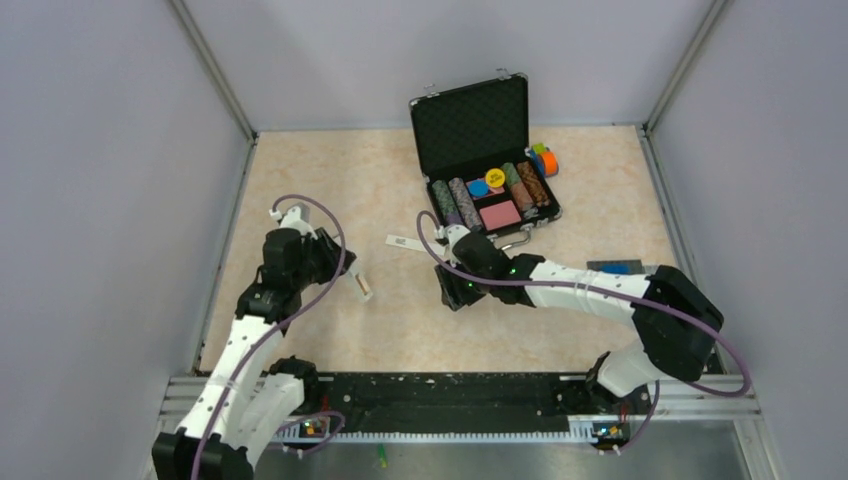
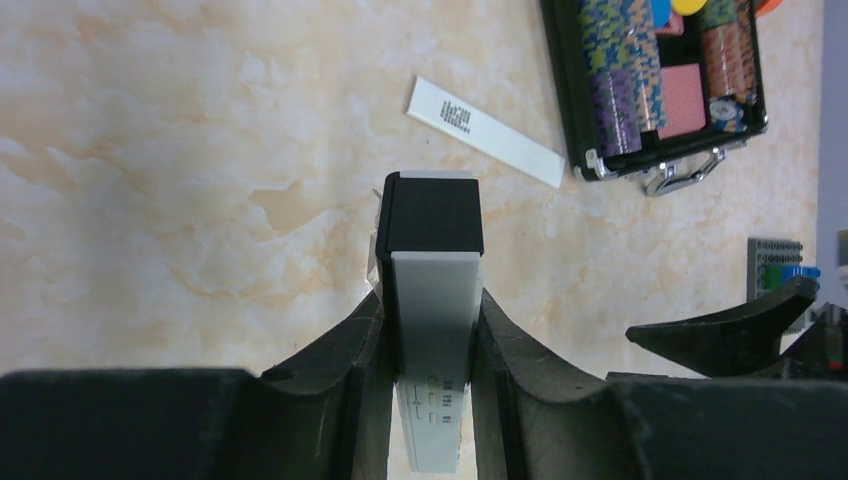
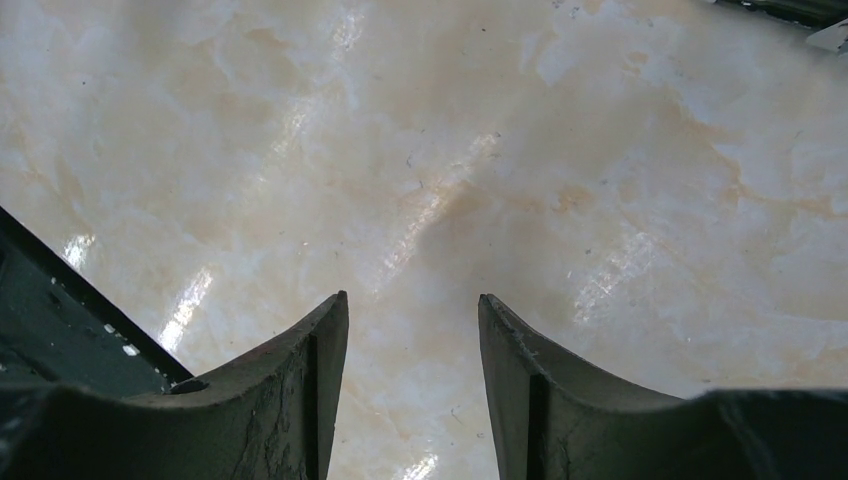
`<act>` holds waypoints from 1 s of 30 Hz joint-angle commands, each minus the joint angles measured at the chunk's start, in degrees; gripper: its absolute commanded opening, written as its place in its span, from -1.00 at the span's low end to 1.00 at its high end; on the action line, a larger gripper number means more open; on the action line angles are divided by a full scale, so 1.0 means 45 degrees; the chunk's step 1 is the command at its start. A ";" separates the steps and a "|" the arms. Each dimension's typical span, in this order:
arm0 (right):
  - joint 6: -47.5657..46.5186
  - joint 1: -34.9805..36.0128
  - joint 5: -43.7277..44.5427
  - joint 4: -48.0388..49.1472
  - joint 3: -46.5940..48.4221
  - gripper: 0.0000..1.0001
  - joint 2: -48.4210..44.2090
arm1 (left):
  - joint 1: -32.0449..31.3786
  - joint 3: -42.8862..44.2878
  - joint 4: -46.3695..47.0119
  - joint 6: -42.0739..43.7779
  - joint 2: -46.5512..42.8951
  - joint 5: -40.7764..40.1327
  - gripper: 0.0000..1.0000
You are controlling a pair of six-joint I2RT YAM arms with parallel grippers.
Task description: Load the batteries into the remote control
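Observation:
My left gripper (image 2: pixel 432 300) is shut on the remote control (image 2: pixel 432 290), a white bar with a black end cap pointing away from the wrist. From above, the remote control (image 1: pixel 360 286) juts from the left gripper (image 1: pixel 345 272) at mid-left, tilted over the table. A thin white strip with a dark label patch (image 2: pixel 485 130) lies flat beyond it, near the case. My right gripper (image 3: pixel 412 300) stands open over bare marble with nothing between its fingers. From above, the right gripper (image 1: pixel 455 290) is at the table's middle. A battery shows in the remote control's open compartment.
An open black case of poker chips (image 1: pixel 470 130) stands at the back, right of centre. A grey baseplate (image 1: pixel 615 267) with a blue brick lies at the right. A tiny green object (image 1: pixel 381 458) lies below the front rail. Grey walls close in three sides.

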 commanded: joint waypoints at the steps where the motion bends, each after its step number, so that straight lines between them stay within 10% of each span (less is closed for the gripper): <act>1: 0.0468 0.0164 -0.0068 0.0487 0.0240 0.00 0.0392 | -0.0027 -0.0240 -0.0134 0.0278 -0.1547 -0.1277 -1.00; 18: 0.2566 0.2693 -0.0951 -0.1642 0.1983 0.00 0.1187 | -0.0027 0.1250 -0.2234 0.0133 -0.5115 -0.3391 -0.99; 30: 0.6125 0.7345 0.0454 -0.4834 0.7984 -0.07 0.6180 | -0.0031 0.5197 -0.4564 0.0711 -0.4640 -0.6646 -1.00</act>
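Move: The green battery lies off the near side of the table, behind the rail: roughly 33 cm back, 15 cm left and some 16 cm below the right hand. The table's near edge is about 15 cm straight back from that hand, 8 cm lower; the white cover strip lies 11 cm ahead, 7 cm left and 7 cm lower. From the left hand, which holds the remote, the battery is around 40 cm back, 4 cm right and well below. Still pinching the remote, the left hand lifts it about 15 cm, also swinging it left and a little back, tipping up and turning counter-clockwise some 20 degrees each. The empty right hand dips slightly, then sweeps back and left with gathering speed, a good 20 cm at nearly level height, out over the table's near edge towards the fallen battery, fingers staying half open while it turns and tips down about 15 degrees each. ##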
